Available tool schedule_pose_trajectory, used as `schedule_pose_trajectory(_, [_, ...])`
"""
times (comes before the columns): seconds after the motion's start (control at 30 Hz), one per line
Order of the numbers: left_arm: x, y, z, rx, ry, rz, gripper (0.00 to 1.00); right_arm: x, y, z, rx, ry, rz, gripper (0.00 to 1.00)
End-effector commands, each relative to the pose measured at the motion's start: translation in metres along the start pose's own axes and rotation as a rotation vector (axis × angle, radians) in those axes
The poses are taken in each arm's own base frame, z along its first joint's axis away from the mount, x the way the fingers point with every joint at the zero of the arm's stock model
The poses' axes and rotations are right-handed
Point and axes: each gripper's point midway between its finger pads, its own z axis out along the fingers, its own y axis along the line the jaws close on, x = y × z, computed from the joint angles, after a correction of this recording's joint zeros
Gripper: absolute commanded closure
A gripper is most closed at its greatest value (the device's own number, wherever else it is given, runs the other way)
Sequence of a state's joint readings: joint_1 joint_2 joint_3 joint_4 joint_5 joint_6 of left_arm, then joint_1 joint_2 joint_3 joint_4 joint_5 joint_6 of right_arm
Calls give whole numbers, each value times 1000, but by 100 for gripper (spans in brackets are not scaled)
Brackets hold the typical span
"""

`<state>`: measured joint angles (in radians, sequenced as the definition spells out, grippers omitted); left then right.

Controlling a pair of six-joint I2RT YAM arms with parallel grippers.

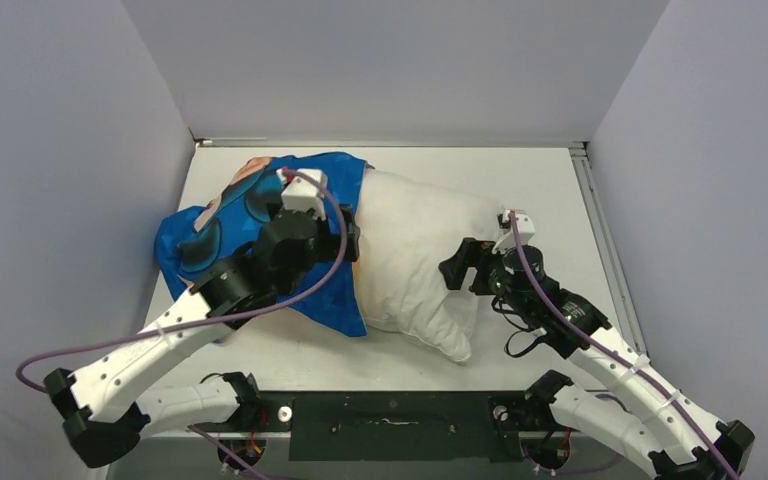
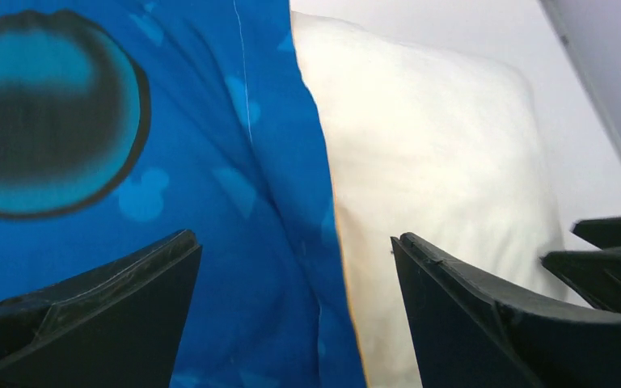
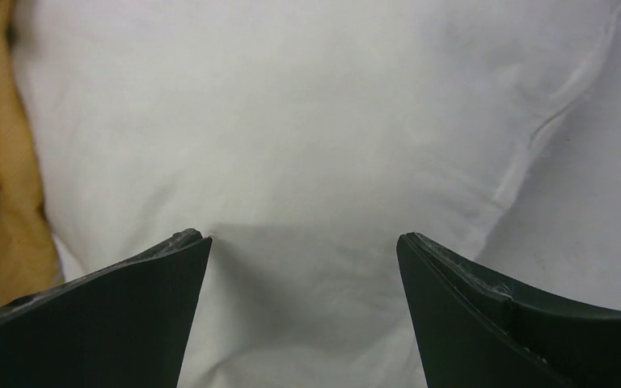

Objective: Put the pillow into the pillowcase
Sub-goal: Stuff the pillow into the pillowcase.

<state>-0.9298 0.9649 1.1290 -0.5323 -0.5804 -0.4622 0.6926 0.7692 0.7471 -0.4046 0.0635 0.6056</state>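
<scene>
The blue pillowcase (image 1: pixel 210 230) with the Mickey face lies at the left of the white table. The off-white pillow (image 1: pixel 415 255) sticks out of its right-hand mouth, its left end hidden under the blue fabric. My left gripper (image 1: pixel 352 243) hovers open over the case's mouth edge. In the left wrist view that gripper (image 2: pixel 293 238) straddles the line where the blue pillowcase (image 2: pixel 210 162) meets the pillow (image 2: pixel 428 162), and nothing is pinched. My right gripper (image 1: pixel 460 265) stands open at the pillow's right side. In its own view the right gripper (image 3: pixel 303 238) spans bare pillow (image 3: pixel 291 121), with orange pillowcase lining (image 3: pixel 0 162) at the left.
Grey walls close in the table (image 1: pixel 290 350) on the left, back and right. A metal rail (image 1: pixel 600 230) runs along the table's right edge. The right gripper's fingers (image 2: pixel 614 250) show at the right of the left wrist view.
</scene>
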Motion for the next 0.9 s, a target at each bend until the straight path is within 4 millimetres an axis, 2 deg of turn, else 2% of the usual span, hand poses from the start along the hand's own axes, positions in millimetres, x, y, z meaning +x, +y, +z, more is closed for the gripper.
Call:
schedule_pose_trajectory(0.0, [-13,-11,32,5,73,95,7,-6,-29,7,94,-17,15,10])
schedule_pose_trajectory(0.13, [-26,-15,71,-54,116,175,6,-3,-40,19,84,17,56,10])
schedule_pose_trajectory(0.27, [-31,3,109,-176,153,221,5,3,-53,29,66,51,108,10])
schedule_pose_trajectory(0.43, [-16,20,155,-202,236,266,12,15,-71,38,8,94,201,10])
schedule_pose_trajectory(0.5, [-6,24,170,-210,278,286,25,20,-81,43,-16,111,256,10])
schedule_pose_trajectory(0.57, [0,25,177,-216,301,300,49,31,-87,50,-49,139,305,10])
schedule_pose_trajectory(0.7, [-2,17,178,-193,286,286,92,44,-88,58,-97,177,341,10])
schedule_pose_trajectory(0.73, [-5,12,175,-172,279,275,99,46,-86,59,-112,180,345,10])
schedule_pose_trajectory(0.8, [-9,-9,165,-98,259,257,100,43,-80,60,-154,166,351,10])
schedule_pose_trajectory(0.87, [-12,-45,150,21,224,248,100,38,-69,58,-227,145,360,7])
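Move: Ahead of the left hand by about 16 cm, 3 cm to its right and some 9 cm lower, lies the pillowcase's far rim. From that hand the bare pillow's middle is about 12 cm right, 2 cm ahead and 21 cm down. The pillow's right side is roughly 5 cm ahead of the right hand, 4 cm to its right and 10 cm below; its near corner is some 12 cm back, 3 cm right and 17 cm below. Reaching forward about 16 cm, the left hand then sinks towards the pillowcase's far rim, rolling its left side up some 25 degrees and nosing down, and its wide-open fingers shut, pinching a fold of blue cloth. The right hand goes down about 9 cm, with a little forward and rightward travel, tipping downward until its still-open fingers press into the pillow's right side. ##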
